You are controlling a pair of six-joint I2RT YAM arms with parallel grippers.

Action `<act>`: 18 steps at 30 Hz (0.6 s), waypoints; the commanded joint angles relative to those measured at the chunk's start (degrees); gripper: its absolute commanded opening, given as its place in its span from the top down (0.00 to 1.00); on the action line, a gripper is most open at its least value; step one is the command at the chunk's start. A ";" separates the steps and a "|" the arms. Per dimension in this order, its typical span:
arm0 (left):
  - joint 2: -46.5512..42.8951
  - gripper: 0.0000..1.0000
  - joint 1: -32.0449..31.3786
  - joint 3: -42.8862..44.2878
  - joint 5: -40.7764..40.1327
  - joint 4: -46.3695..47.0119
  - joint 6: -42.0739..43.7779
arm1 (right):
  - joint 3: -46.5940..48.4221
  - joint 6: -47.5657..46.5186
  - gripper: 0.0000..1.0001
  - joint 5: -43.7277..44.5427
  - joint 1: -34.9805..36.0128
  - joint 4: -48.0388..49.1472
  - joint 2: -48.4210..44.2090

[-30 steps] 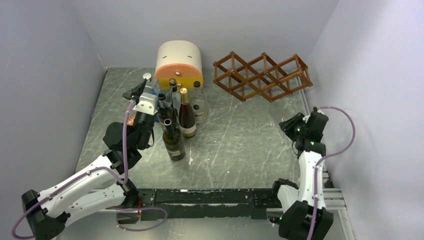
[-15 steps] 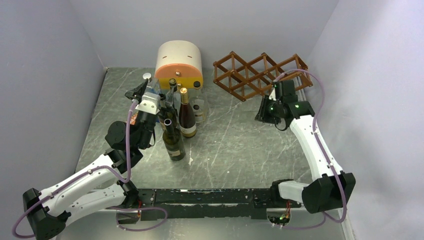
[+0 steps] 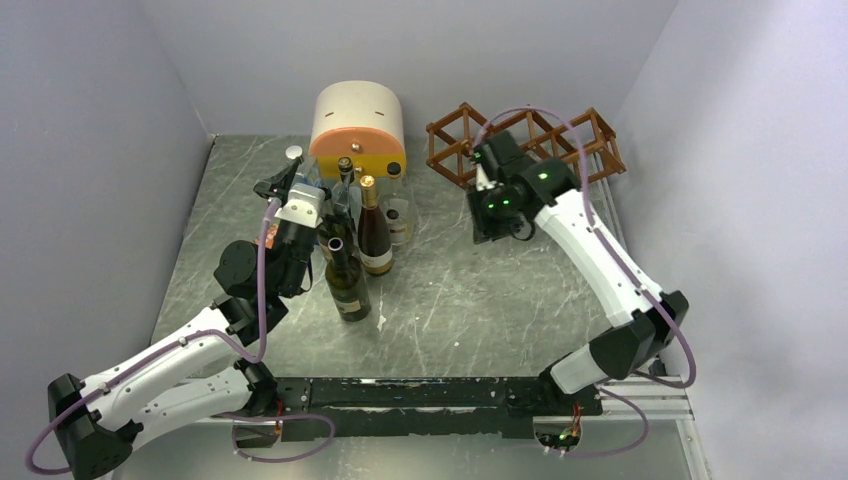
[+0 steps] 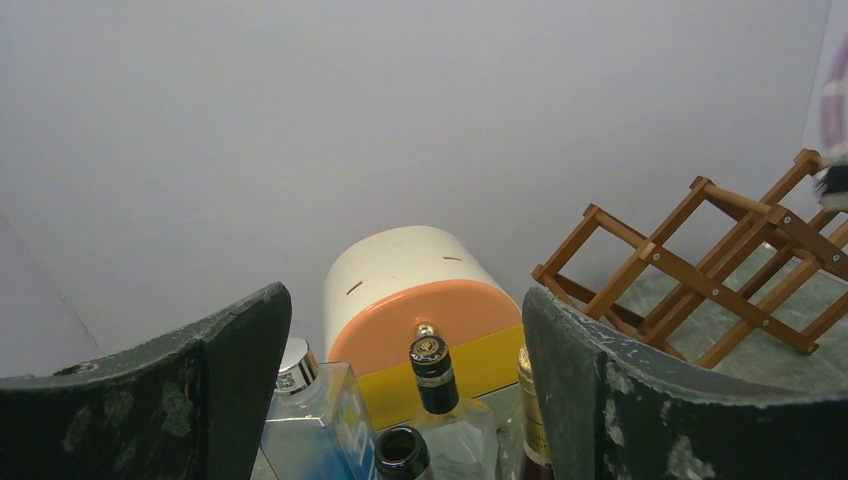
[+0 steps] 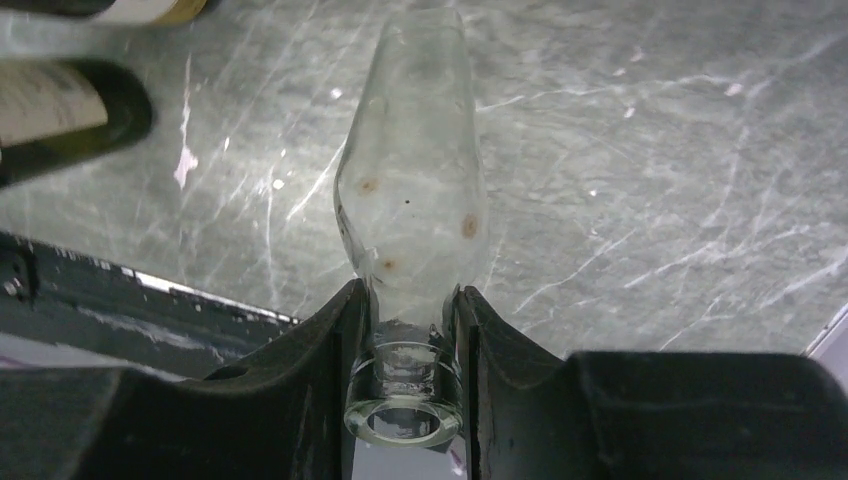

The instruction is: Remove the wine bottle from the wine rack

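My right gripper [image 5: 408,300] is shut on the neck of a clear glass wine bottle [image 5: 410,170], just behind its rim. The bottle's body points away from the wrist camera, over the marble table top. Seen from above, the right gripper [image 3: 490,205] hangs in front of the left end of the reddish-brown wine rack [image 3: 545,150], whose cells show no bottle; the held bottle is hard to make out there. My left gripper [image 4: 405,400] is open, raised over a cluster of upright bottles [image 3: 365,235]. The wine rack [image 4: 720,260] also shows at the right of the left wrist view.
A cream-and-orange rounded box [image 3: 358,125] stands at the back, left of the rack. A dark green bottle [image 3: 347,285] stands nearest the left arm. Between the left fingers show a blue-tinted square bottle [image 4: 310,420] and a black-capped bottle [image 4: 435,375]. A black rail [image 3: 420,395] lines the near edge.
The right arm has swung from the table's right side forward and leftward, to in front of the rack's left end. The left arm has hardly moved.
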 commanded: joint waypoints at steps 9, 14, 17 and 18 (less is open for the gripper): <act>-0.95 0.11 0.50 0.49 0.28 1.11 1.39 | 8.73 -0.65 1.00 1.94 13.20 -6.51 10.34; -1.36 0.11 0.50 0.52 0.36 1.13 1.38 | 8.29 -1.09 1.00 1.57 14.18 -6.34 12.08; -1.40 0.11 0.50 0.64 0.43 0.96 1.33 | 9.05 -1.13 0.93 2.09 14.29 -6.42 12.76; -1.26 0.11 0.50 0.63 0.51 0.97 1.35 | 9.42 -1.16 0.90 2.12 14.38 -6.36 13.04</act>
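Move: Out over the bare middle of the table, the right hand holds the clear bottle by its neck. The bare spot it is being carried over lies about 7 cm left, 3 cm back and 23 cm below. The gold-topped bottle stands some 19 cm left and 3 cm farther out, the green bottle 24 cm left and 5 cm back, the black-capped bottle 16 cm left and 9 cm out, their middles roughly 9 cm lower. From the left hand that spot is about 18 cm right, 4 cm back and 40 cm down. Carrying on leftward with the clear bottle still pinched by the neck, the right hand swings about 7 cm left towards the standing bottles, drawing back some 2.5 cm and sinking slightly. It turns roughly 15 degrees counter-clockwise, the fingers tipping a little nearer to straight down, then slows almost to a standstill with its grip kept. ##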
